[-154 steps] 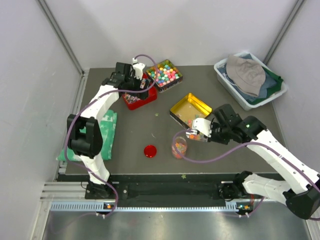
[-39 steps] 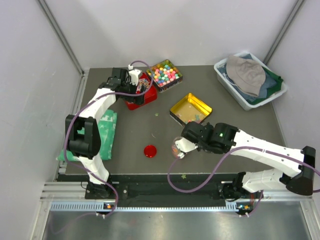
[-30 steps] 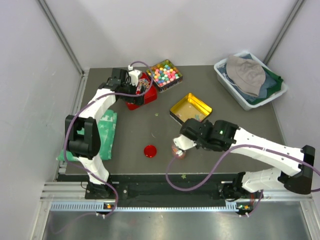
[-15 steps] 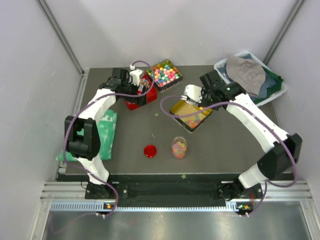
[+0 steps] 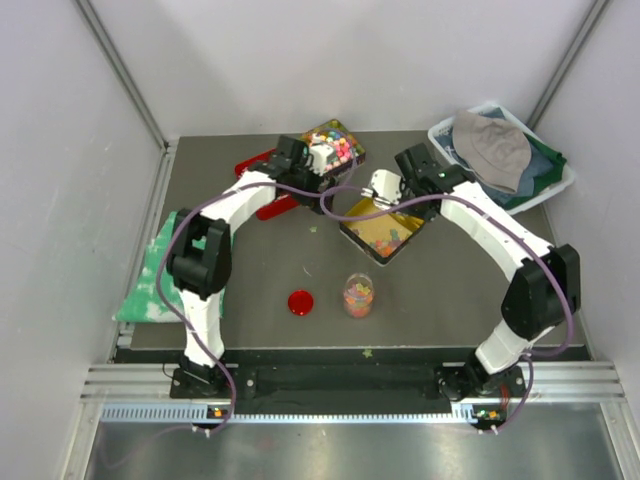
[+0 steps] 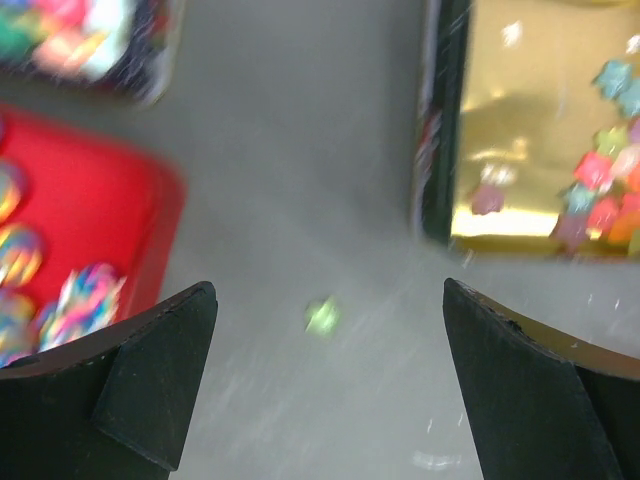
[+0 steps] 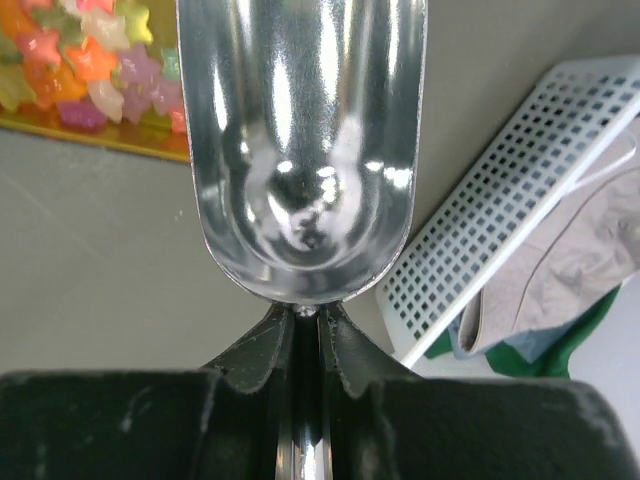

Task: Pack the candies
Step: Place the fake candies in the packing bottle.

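Note:
The candies are tiny glossy star pieces. Many lie in the gold tin [image 5: 352,214] [image 6: 520,120] [image 7: 60,128], and more fill the clear jar [image 5: 357,294] in front of it. One loose green candy [image 6: 321,317] [image 5: 316,229] sits on the table. My left gripper [image 5: 322,188] [image 6: 325,375] hovers open over the bare table between the red tin [image 6: 80,215] and the gold tin, the green candy just ahead of its fingertips. My right gripper [image 5: 388,188] [image 7: 305,320] is shut on the handle of an empty metal scoop [image 7: 300,140] beside the gold tin's far edge.
A tin of pastel balls [image 5: 335,140] [image 6: 85,40] stands at the back. The red tin [image 5: 268,203] holds striped wrapped sweets. A red lid [image 5: 300,302] lies left of the jar. A white basket of clothes [image 5: 500,155] [image 7: 500,260] is back right, a green cloth [image 5: 160,270] at left.
My left arm has swung right, from over the red tin to the gap beside the gold tin. My right arm left the jar and carried the scoop back to the gold tin.

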Available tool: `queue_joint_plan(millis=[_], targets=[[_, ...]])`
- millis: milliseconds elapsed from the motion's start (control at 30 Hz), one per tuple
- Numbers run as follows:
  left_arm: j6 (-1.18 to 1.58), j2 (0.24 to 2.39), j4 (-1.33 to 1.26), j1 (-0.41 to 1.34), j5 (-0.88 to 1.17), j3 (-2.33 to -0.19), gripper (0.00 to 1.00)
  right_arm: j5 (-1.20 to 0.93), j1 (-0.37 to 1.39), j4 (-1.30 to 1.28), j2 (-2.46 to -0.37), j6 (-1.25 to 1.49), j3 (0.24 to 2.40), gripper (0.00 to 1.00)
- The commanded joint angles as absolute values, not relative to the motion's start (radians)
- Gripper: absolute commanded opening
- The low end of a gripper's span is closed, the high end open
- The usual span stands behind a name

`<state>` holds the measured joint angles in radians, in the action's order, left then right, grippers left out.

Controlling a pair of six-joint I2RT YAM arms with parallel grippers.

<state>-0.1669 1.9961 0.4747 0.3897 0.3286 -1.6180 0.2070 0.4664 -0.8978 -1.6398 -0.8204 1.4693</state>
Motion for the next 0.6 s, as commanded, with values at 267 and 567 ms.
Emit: queue_joint_plan(millis=[267,567], targets=[[-0.155,2.210,0.445,0.477,0.284,-1.890,0.99,0.241,0.459,-0.856,-1.407,-0.793,1.293,0.00],[-0.169,2.281,0.451,0.503,0.298,-1.954,0.99,0.212,0.459,-0.897,-1.226,-0.752,1.226,0.00]])
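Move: The gold candy tin lies about 15 cm right and 5 cm back of my left hand, some 8 cm below it. A loose green candy sits 5 cm back and 2 cm left of that hand, the red tin 7 cm ahead and 11 cm left. From my right hand, holding the empty scoop, the gold tin is about 10 cm left, 1 cm back and 14 cm down; the basket stands some 14 cm ahead and 19 cm right. I sweep my wide-open left hand right to the near-left wall of the gold tin, about 6 cm right, 3 cm forward and 3 cm down, slowing as the right-hand finger comes over that wall; contact can't be seen. My right hand keeps its grip on the scoop and draws back about 6 cm and a little right, away from the tin's middle, then rises some 4 cm late on. ##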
